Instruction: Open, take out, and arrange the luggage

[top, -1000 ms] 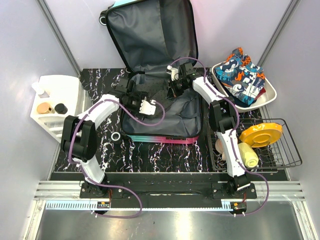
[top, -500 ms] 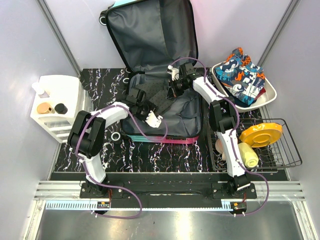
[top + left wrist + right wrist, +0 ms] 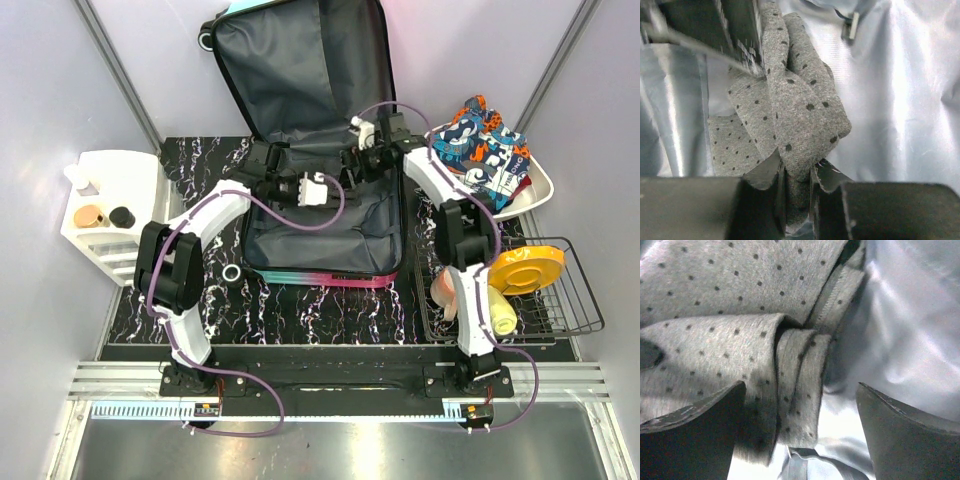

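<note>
The luggage (image 3: pixel 320 275) lies open on the table, with its lid (image 3: pixel 300 70) leaning on the back wall and dark grey lining showing. Inside the base both grippers meet near the hinge. My left gripper (image 3: pixel 283 183) (image 3: pixel 797 200) is shut on a fold of grey felt cloth with dark dots (image 3: pixel 790 110). My right gripper (image 3: pixel 358 162) (image 3: pixel 801 390) stands open over the same cloth (image 3: pixel 715 340). A rolled edge of the cloth lies between its jaws, nearer the left finger (image 3: pixel 700 435). Shiny lining (image 3: pixel 910 330) lies under the cloth.
A white oval tub (image 3: pixel 535 195) of patterned clothes stands at the back right. A wire basket (image 3: pixel 570 300) at the right holds a yellow disc (image 3: pixel 520 270) and a cream bottle (image 3: pixel 497 312). A white shelf (image 3: pixel 110 175) with small jars stands at the left. A small white ring (image 3: pixel 232 272) lies just left of the case.
My left gripper moved from the front of the case toward the hinge and closed on the grey cloth. My right gripper opened and let go, shifting a little to the right.
</note>
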Robot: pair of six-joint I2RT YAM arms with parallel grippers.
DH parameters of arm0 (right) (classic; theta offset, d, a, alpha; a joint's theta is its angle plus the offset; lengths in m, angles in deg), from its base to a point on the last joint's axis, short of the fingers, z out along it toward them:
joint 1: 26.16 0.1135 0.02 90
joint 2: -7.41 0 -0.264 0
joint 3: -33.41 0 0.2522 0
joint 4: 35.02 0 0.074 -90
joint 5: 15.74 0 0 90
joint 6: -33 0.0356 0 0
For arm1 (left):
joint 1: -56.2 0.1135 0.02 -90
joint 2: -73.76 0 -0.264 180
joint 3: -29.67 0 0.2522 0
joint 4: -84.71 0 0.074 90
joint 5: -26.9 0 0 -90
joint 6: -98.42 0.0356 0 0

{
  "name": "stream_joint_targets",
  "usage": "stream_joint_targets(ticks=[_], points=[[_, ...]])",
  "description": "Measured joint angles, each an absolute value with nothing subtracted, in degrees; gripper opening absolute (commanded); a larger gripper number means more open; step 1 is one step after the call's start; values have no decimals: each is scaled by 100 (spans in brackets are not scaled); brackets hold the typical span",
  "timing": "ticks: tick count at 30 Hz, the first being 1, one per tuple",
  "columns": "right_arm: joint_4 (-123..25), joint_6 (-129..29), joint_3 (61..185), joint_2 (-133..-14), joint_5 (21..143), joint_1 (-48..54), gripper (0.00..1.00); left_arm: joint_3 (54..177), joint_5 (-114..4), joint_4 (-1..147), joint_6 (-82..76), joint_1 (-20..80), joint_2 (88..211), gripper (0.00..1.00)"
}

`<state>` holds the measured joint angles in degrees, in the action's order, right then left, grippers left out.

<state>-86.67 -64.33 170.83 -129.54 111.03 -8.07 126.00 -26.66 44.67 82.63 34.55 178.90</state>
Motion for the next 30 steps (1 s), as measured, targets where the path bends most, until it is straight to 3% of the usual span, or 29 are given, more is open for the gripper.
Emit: stream_joint_targets(ticks=[6, 12, 18, 30], points=[[-7467, -6873, 15232, -11067, 11261, -1166, 100, 12834, -2130, 4360, 6926, 3726, 17894, 0], [-6337, -7498, 14065, -9968, 11977, -1190, 100, 13000, -1785, 4235, 6106, 3912, 17923, 0], [-5904, -8479, 13464, -9800, 12439, -812, 100, 13120, -1547, 4095, 6003, 3973, 17936, 0], [-5845, -10149, 13429, -10130, 12777, 14, 100, 13068, -1363, 4076, 5984, 3973, 17929, 0]])
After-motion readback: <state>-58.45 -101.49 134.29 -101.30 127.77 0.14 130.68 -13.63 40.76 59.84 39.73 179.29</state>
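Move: Inside the open suitcase, the grey dotted cloth hangs bunched from the left fingers, its middle about 4 cm forward, 5 cm right of and 5 cm below that hand. From the right hand the cloth's middle lies some 6 cm back, 7 cm left and 1 cm below; the left fingertips, about 9 cm back, 11 cm left, 4 cm up. The lid's foot is roughly 6 cm ahead, 3 cm left, the right rim 11 cm to the right, both about level. Rising clear with its fingers wide open, the right hand lifts some 13 cm, edging right at first, then swings back and left and sinks a little towards the cloth under the left grip, rolling about 45 degrees until its fingers point left across it. The left hand keeps its pinch, lifts about 3 cm and tips its fingers flatter. ##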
